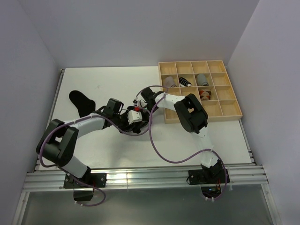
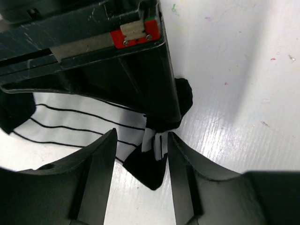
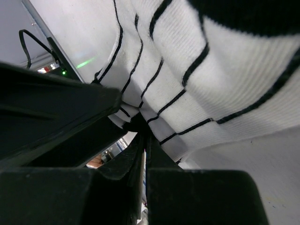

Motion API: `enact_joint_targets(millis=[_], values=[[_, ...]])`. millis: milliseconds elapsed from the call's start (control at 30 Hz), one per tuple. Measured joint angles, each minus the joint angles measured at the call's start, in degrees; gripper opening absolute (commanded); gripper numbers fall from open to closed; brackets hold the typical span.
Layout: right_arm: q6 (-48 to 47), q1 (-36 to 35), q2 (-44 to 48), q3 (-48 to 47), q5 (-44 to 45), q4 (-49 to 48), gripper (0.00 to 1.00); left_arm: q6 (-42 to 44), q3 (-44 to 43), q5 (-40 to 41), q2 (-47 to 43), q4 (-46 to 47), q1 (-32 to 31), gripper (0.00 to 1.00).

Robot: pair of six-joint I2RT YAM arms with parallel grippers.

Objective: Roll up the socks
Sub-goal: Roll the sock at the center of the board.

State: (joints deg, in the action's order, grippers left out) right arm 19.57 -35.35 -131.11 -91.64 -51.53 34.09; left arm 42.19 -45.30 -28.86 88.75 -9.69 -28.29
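A white sock with thin black stripes (image 2: 70,123) lies flat on the table, and its black end (image 2: 151,165) sits between my left fingers. My left gripper (image 2: 142,140) is open and straddles that black end, closing on it. My right gripper (image 3: 144,133) is shut, pinching an edge of the same striped sock (image 3: 211,70); its black body (image 2: 93,56) fills the top of the left wrist view. From above, the two grippers (image 1: 133,119) meet mid-table and hide the sock. A black sock (image 1: 82,101) lies flat to the left.
The light wooden grid tray (image 1: 192,62) stands at the back right. It holds rolled socks: a grey-beige one (image 1: 169,82), a black striped one (image 1: 185,82), a grey one (image 1: 202,78) and a brown-orange one (image 1: 204,94). A purple cable (image 1: 161,152) loops over the table.
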Motion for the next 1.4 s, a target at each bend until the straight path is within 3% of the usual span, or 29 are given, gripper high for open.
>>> enact_joint_targets(millis=[233,500,667,800,1167,1400], values=[[0.1,0.0,0.0,0.1,0.0,-0.2,0.0,-1.4,-1.6,-1.8,4.0,-0.2,1.5,0.36],[1.9,0.3,0.4,2.4,-0.7,-3.6,0.04,-2.4,-4.0,-5.5,6.6,-3.4,2.8,0.01],[4.0,0.3,2.8,5.6,1.5,-7.2,0.24,-2.2,-9.4,-7.9,10.4,-9.7,3.7,0.0],[6.4,0.3,10.1,13.9,7.8,-14.3,0.43,-1.6,-15.4,-11.7,15.3,-16.9,6.1,0.0],[11.2,-1.3,35.4,43.0,31.1,-40.3,0.44,-0.9,-25.3,-16.9,23.9,-33.4,10.5,0.0],[3.6,-18.0,44.3,49.3,51.8,-50.0,0.45,-1.5,-31.0,-20.4,30.5,-45.2,10.8,0.0]])
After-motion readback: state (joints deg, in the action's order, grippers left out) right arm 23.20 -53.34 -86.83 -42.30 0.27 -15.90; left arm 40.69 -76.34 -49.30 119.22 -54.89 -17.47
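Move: Just under the half-open left fingers, about 2 cm down and 1 cm to the right, sits the folded black end of the striped sock. The closed right fingers are on that same end, which lies level with them and roughly 1 cm to their left. From the left hand, the sock's far black end is some 8 cm ahead and 2 cm lower. The plain black sock lies about 23 cm left and 9 cm ahead. Dipping about 2 cm, the left hand shuts its fingers on the folded sock end. Still gripping, it then turns some 50 degrees until the fingers point back, and draws the end slightly left, then back. Once the left has closed, the right fingers open and slip off, pulling out about 6 cm to the right while rising, then swinging left and back, still climbing, with the fingers turning forward. ##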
